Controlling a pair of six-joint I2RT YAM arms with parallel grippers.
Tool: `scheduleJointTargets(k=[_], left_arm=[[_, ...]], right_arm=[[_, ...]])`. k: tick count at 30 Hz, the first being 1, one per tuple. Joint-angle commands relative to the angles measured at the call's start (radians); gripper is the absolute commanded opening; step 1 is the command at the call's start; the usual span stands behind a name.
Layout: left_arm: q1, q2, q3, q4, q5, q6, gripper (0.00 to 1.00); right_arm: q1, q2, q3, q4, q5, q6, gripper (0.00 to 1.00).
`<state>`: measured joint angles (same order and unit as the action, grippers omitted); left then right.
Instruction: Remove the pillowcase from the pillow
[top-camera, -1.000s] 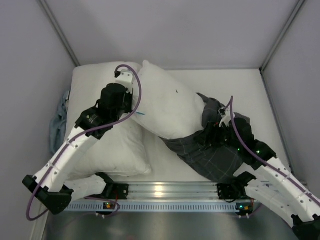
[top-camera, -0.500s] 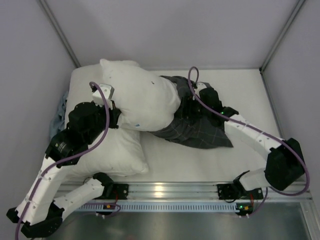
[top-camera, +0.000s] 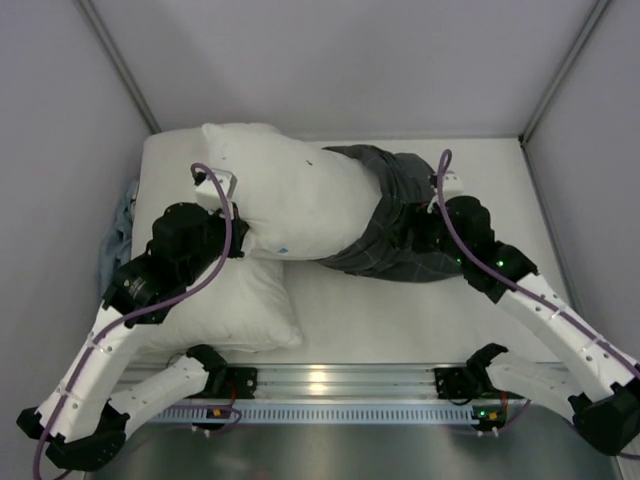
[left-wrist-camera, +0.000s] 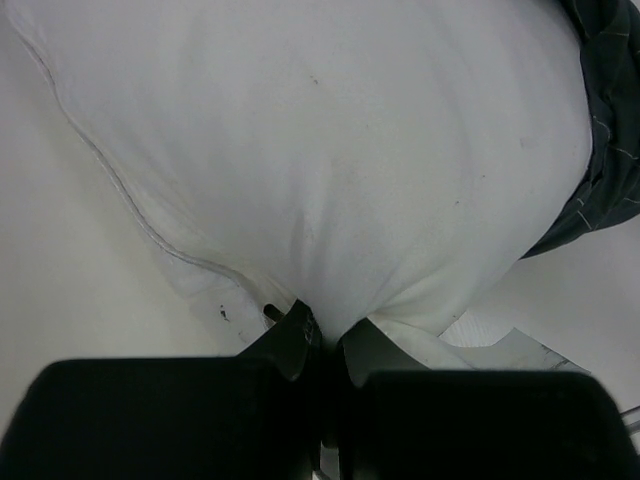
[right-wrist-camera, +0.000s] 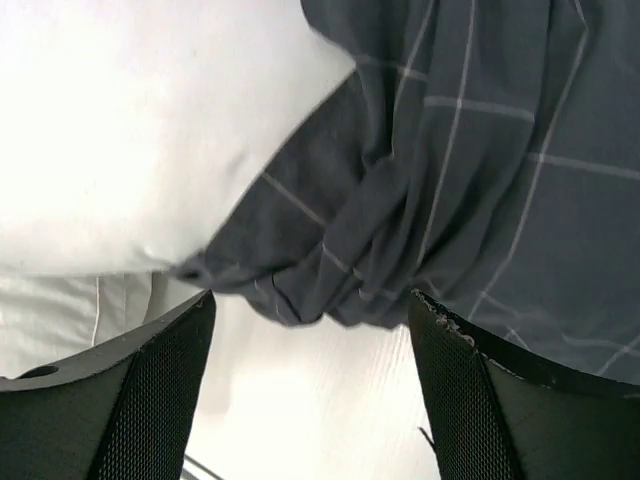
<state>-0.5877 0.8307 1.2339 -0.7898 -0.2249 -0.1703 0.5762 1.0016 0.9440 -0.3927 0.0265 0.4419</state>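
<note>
The plump white pillow (top-camera: 290, 195) lies across the back of the table, its right end still inside the dark checked pillowcase (top-camera: 395, 225). My left gripper (top-camera: 238, 240) is shut on the pillow's near-left edge; in the left wrist view a pinch of white pillow (left-wrist-camera: 330, 150) cloth sits between the closed jaws of that gripper (left-wrist-camera: 330, 335). My right gripper (top-camera: 425, 238) stands open just beside the bunched pillowcase (right-wrist-camera: 470, 170). In the right wrist view the wide-apart fingers (right-wrist-camera: 150, 400) hold nothing, and the cloth's hem hangs just beyond the tips of the gripper (right-wrist-camera: 312, 310).
A second white pillow (top-camera: 235, 305) lies under and in front of my left arm. A light-blue cloth (top-camera: 118, 235) is bunched at the table's left edge. Grey walls close in the back and both sides. The metal rail (top-camera: 330, 385) runs along the near edge.
The pillow swung from lying diagonally to lying across the back. My right arm reached back, then drew toward the right; the pillowcase now sits bunched on the pillow's right end.
</note>
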Motion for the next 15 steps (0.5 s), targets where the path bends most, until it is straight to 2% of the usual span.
scheduleJointTargets(k=[1, 5, 15], left_arm=[[0.0, 0.013, 0.015, 0.096, 0.007, -0.021, 0.0], [0.0, 0.021, 0.012, 0.113, 0.001, -0.024, 0.0], [0.0, 0.004, 0.042, 0.098, 0.036, -0.035, 0.0]], right_arm=[[0.02, -0.122, -0.094, -0.092, 0.021, 0.026, 0.75], [0.025, -0.153, -0.212, -0.042, 0.02, 0.049, 0.74], [0.028, 0.06, -0.226, 0.273, -0.129, 0.073, 0.74]])
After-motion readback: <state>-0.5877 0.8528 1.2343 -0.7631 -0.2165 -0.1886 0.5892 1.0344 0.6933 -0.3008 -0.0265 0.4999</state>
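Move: The pillowcase's crumpled near edge lies below the open right hand, about 14 cm down, roughly 3 cm ahead and 5 cm to its left. The middle of the half-bared pillow is some 11 cm ahead and 20 cm left of the right hand, also about 13 cm lower. From the left hand, which already grips the pillow's corner, that pillowcase edge is about 27 cm to the right, nearly level in reach and some 18 cm lower. Back and slightly right at first, by roughly 4 cm, then steeply down, the right hand sinks about 10 cm in all towards the pillowcase's near edge, easing forward and left again over the last stretch. Its fingers tip some 10 degrees further down and stay wide open; whether they touch the cloth can't be seen. The left hand stays put and keeps its grip on the pillow's corner. ##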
